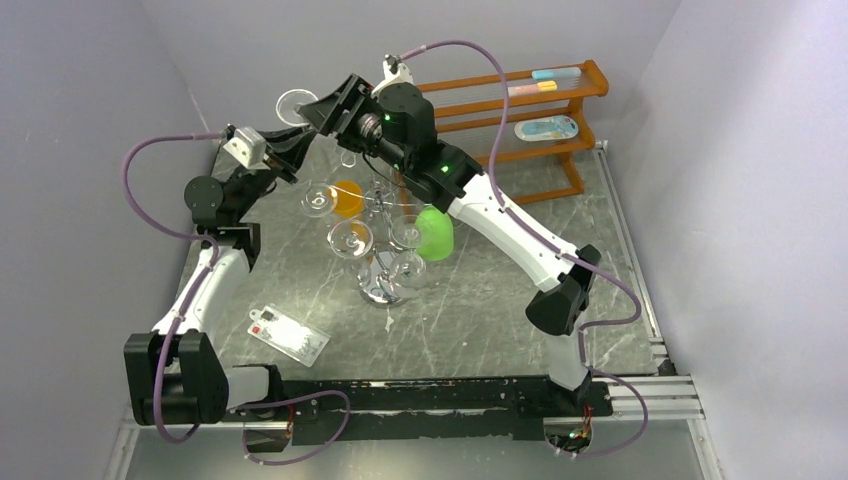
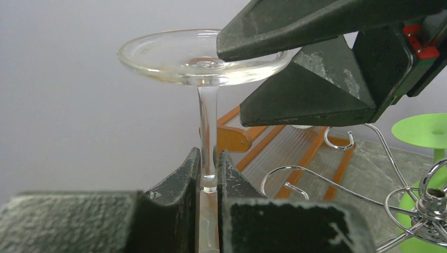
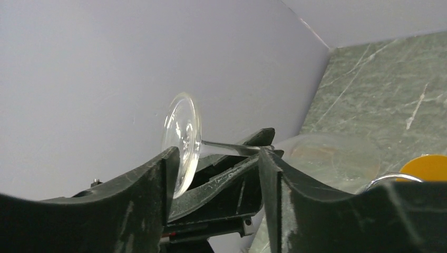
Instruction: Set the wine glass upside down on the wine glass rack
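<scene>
A clear wine glass is held foot up, bowl down. My left gripper is shut on its stem, high at the back left. My right gripper stands open around the glass's round foot: one finger lies over the foot, the other under it. In the right wrist view the foot's rim sits against the left finger and well apart from the right one. The chrome wine glass rack stands mid-table, to the right of and below the held glass; a free curled arm shows close by.
Several glasses hang on the rack, clear ones plus an orange one and a green one. A brown wooden shelf stands at the back right. A flat plastic packet lies near the front left. Grey walls close in on three sides.
</scene>
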You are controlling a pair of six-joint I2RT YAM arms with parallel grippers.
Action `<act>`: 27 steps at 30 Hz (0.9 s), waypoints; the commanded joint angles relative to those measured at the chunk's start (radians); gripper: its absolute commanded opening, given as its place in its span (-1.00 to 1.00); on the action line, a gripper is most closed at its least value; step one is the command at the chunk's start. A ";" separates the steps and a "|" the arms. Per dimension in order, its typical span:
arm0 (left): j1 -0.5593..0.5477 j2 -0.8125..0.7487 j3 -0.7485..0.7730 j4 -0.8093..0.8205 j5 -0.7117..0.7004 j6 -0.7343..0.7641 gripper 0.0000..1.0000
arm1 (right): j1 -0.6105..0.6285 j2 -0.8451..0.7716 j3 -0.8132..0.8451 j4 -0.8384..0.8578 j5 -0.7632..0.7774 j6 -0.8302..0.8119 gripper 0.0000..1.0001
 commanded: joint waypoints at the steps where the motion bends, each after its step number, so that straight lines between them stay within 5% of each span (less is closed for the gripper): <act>1: 0.000 -0.030 -0.003 0.039 0.024 0.049 -0.90 | 0.001 -0.003 0.016 0.026 0.027 0.056 0.10; 7: 0.000 -0.048 -0.012 0.020 0.038 0.057 -0.90 | 0.001 -0.011 -0.017 0.082 -0.006 0.113 -0.27; 12: 0.000 -0.064 -0.007 -0.032 0.021 0.057 -0.69 | 0.000 -0.013 -0.031 0.136 -0.009 0.143 -1.00; 16: 0.000 -0.061 0.033 -0.144 -0.009 0.058 -0.50 | -0.001 -0.031 -0.083 0.254 -0.005 0.145 -1.00; 22: 0.000 -0.086 0.032 -0.193 -0.062 0.064 0.26 | -0.003 -0.032 -0.093 0.363 0.054 0.076 -1.00; 27: 0.000 -0.111 0.022 -0.258 -0.118 0.068 0.49 | -0.023 -0.062 -0.139 0.408 0.104 0.044 -1.00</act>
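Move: Just off the right hand's open fingertips is the upturned foot of the wine glass, about 1 cm ahead, 2 cm to the left and 2 cm above; the left hand already pinches the stem, with the foot some 5 cm straight above it. From the right hand, the wine glass rack's top centre lies roughly 9 cm back, 11 cm to the right and 10 cm lower. The nearest hanging glass's foot is about 9 cm back, straight in line sideways and 9 cm lower. Easing up about 1.5 cm, the right hand shuts its fingers on the rim of the glass's foot while the left keeps its hold on the stem. Only then does the left open wide and let go, drifting about 1 cm left; the right, still pinching, lifts about 2.5 cm more, its roll reaching some 10 degrees, left side up. ##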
